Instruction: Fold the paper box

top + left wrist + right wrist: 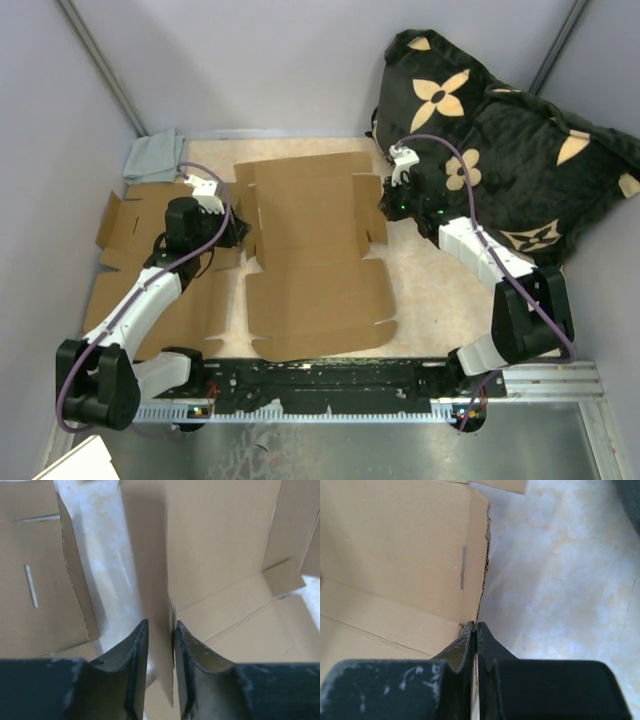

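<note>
The paper box (pixel 315 250) is a brown cardboard blank lying mostly flat mid-table. At its left edge sits my left gripper (pixel 238 228), and in the left wrist view the left gripper (pixel 160 625) has its jaws slightly parted. A raised side flap (pixel 147 580) stands between them, against the right finger with a gap on the left. My right gripper (pixel 383 205) is at the box's right edge. In the right wrist view the right gripper (pixel 477 625) is shut on the thin corrugated edge of the lifted right flap (pixel 410 545).
Spare cardboard blanks (pixel 130 230) lie on the left side of the table under my left arm. A grey cloth (pixel 153 157) sits at the back left. A black flower-patterned pillow (pixel 500 150) fills the back right corner. Walls close in on both sides.
</note>
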Robot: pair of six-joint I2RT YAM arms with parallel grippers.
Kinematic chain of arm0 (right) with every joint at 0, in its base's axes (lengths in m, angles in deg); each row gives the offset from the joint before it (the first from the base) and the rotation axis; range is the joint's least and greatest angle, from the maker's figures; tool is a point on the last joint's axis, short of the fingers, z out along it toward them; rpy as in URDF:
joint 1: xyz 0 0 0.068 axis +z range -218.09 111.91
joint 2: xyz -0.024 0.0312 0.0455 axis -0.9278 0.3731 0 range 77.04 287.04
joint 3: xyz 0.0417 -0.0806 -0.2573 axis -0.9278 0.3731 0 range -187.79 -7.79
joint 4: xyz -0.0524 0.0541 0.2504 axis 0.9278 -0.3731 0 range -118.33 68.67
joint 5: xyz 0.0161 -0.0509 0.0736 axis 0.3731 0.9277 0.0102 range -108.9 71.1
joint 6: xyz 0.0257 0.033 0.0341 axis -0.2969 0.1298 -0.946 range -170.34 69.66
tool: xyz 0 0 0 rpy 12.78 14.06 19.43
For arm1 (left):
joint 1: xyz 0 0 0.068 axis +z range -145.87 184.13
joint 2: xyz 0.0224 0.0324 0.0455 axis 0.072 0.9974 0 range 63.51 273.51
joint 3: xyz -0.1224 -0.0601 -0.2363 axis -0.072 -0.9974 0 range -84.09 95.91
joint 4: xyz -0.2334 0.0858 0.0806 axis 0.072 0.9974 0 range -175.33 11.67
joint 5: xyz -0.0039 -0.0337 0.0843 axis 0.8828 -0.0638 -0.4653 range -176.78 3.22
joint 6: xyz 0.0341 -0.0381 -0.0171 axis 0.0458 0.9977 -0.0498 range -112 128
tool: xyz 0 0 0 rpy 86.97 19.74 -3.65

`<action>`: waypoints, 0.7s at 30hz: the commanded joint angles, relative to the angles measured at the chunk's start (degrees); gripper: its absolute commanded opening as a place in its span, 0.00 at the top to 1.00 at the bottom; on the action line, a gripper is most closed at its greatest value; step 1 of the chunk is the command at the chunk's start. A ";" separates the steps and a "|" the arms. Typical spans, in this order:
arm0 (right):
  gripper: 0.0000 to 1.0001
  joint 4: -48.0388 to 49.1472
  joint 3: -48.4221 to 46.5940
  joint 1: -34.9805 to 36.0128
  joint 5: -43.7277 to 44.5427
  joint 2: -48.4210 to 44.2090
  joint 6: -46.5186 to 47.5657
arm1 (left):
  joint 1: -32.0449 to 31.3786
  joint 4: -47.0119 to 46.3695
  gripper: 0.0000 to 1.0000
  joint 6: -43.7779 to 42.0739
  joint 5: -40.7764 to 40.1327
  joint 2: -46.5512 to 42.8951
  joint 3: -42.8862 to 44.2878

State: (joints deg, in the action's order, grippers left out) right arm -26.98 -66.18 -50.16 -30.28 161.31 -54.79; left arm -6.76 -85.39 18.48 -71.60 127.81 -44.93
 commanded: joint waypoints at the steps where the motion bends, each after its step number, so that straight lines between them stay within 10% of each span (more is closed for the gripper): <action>1: 1.00 2.94 2.96 2.30 2.92 -4.72 2.03 | -0.27 -0.25 0.55 -0.60 -2.91 -2.13 2.01; 14: 1.00 10.09 14.86 4.83 6.78 -13.29 3.61 | -0.27 -2.00 0.09 -3.71 2.97 11.32 29.90; 21: 1.00 9.56 16.28 4.84 3.38 -17.27 4.32 | -0.26 7.59 0.10 -13.11 20.40 32.55 54.25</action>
State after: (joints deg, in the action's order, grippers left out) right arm -20.60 -49.15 -45.96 -25.21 147.28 -52.03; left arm -6.76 -83.57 12.04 -63.79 152.24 1.45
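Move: At the left hand, the left flap's edge stands between the already parting fingers, its middle about 3 cm ahead and 4 cm below; the far panel lies some 17 cm ahead, 13 cm right and 7 cm down. The right hand still pinches the right flap, whose middle is about 3 cm to its left and 3 cm below. From this hand the near panel lies about 22 cm back, 15 cm left and some 8 cm lower. The left hand opens wide and lets go of the left flap, climbing about 20 cm, first almost straight up and then also some 13 cm forward and slightly right, while its fingers tip up by over 20 degrees, ending high above the box's far left part. Meanwhile the right hand, still shut on the right flap's edge, drags it back towards the robot by about 6 cm, sinking a little as it goes. ##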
